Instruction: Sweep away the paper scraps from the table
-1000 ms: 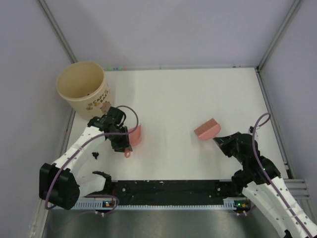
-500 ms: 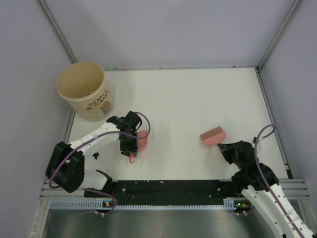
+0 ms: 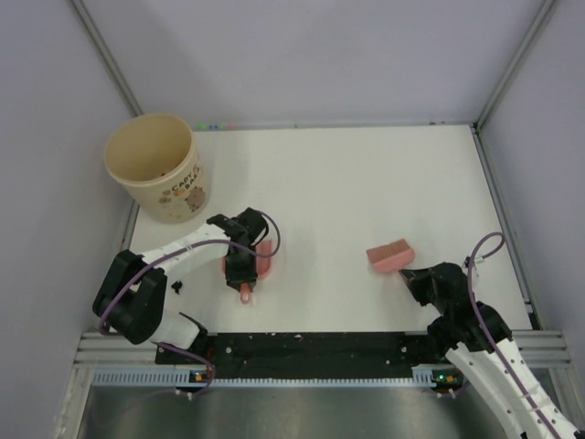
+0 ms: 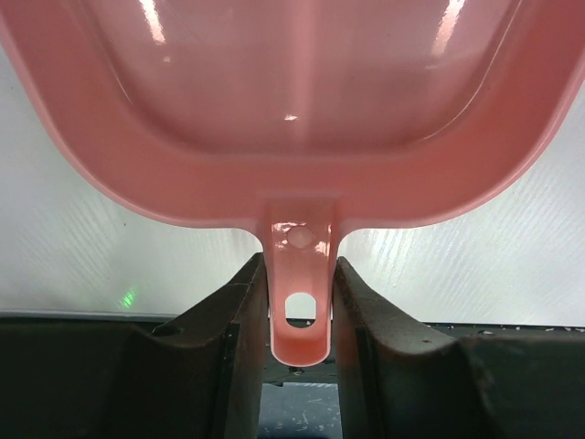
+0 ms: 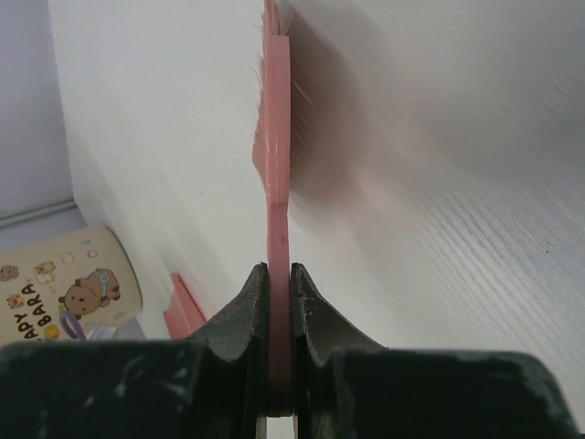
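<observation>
The left gripper [image 3: 239, 267] is shut on the handle [image 4: 300, 302] of a pink dustpan [image 3: 263, 258], which sits low over the white table [image 3: 366, 183] at the near left. The pan's bowl [image 4: 292, 110] fills the left wrist view and looks empty. At the near right, the right gripper [image 3: 413, 275] is shut on the flat handle [image 5: 277, 229] of a pink brush [image 3: 390, 255], bristles toward the table. One small black paper scrap [image 3: 175, 286] lies on the table left of the dustpan, beside the left arm.
A cream paper bucket [image 3: 155, 165] with a bear print stands at the far left corner; it also shows in the right wrist view [image 5: 73, 283]. A black strip [image 3: 311, 346] runs along the table's near edge. Grey-lilac walls enclose the other sides.
The left arm has carried the dustpan a little nearer and to the right and turned it. The right arm has lowered the brush toward the table.
</observation>
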`<state>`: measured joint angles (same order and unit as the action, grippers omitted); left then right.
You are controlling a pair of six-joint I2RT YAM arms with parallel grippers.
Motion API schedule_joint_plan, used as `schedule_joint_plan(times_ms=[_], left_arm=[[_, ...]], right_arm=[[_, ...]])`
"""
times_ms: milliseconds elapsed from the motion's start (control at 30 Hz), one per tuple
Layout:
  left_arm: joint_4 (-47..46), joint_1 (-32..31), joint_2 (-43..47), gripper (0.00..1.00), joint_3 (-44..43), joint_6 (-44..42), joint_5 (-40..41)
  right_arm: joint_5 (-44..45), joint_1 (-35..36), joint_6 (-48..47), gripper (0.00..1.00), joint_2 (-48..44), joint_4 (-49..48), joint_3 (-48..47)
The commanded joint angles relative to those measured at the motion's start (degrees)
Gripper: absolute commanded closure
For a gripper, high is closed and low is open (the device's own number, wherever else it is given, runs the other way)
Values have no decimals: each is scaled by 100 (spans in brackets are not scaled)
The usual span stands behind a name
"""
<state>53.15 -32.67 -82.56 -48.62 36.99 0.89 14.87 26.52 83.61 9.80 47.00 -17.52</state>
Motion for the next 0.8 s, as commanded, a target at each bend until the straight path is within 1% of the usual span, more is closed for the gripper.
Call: schedule_joint_plan(times_ms=[0, 100, 233, 300, 367, 467, 533, 767], left_arm=[[99, -29, 12, 71, 19, 133, 70], [143, -38, 91, 59, -16, 124, 78], [257, -47, 214, 40, -95, 133, 105], [319, -47, 302, 29, -148, 133, 122], [433, -56, 364, 22, -235, 133, 140], [644, -64, 504, 16, -428, 159, 184], [828, -65, 644, 15, -604, 185, 236], [1321, -73, 1312, 14, -1114, 203, 307]], right_arm=[[-64, 63, 41, 100, -49, 107, 3], [-72, 63, 41, 100, -40, 107, -6], [-99, 63, 41, 100, -49, 134, 3], [-90, 63, 41, 100, -40, 142, 20], [-90, 72, 41, 100, -40, 169, 29], [-107, 63, 41, 100, -22, 239, 29], [-134, 64, 41, 100, -22, 300, 55], [-511, 63, 155, 100, -22, 397, 292]])
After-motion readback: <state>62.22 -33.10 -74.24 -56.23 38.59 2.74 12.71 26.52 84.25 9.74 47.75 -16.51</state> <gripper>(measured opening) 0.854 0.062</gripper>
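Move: Around the left fingers is the dustpan's handle near its end, the dustpan's middle lying about 5 cm ahead and 1 cm below that hand. Some 15 cm to the left, almost level, lies the dark paper scrap; the bin stands about 22 cm ahead and 17 cm left. From the right hand, which holds the brush, the dustpan is about 36 cm left, 3 cm ahead and 6 cm below. Opening wide, the left fingers let go of the dustpan's handle while the hand stays almost in place; then it lifts straight up off it by about 6 cm, quickening, its fingertips tipping slightly forward at the end. The right hand keeps its grip on the brush and sinks by barely 1 cm. ##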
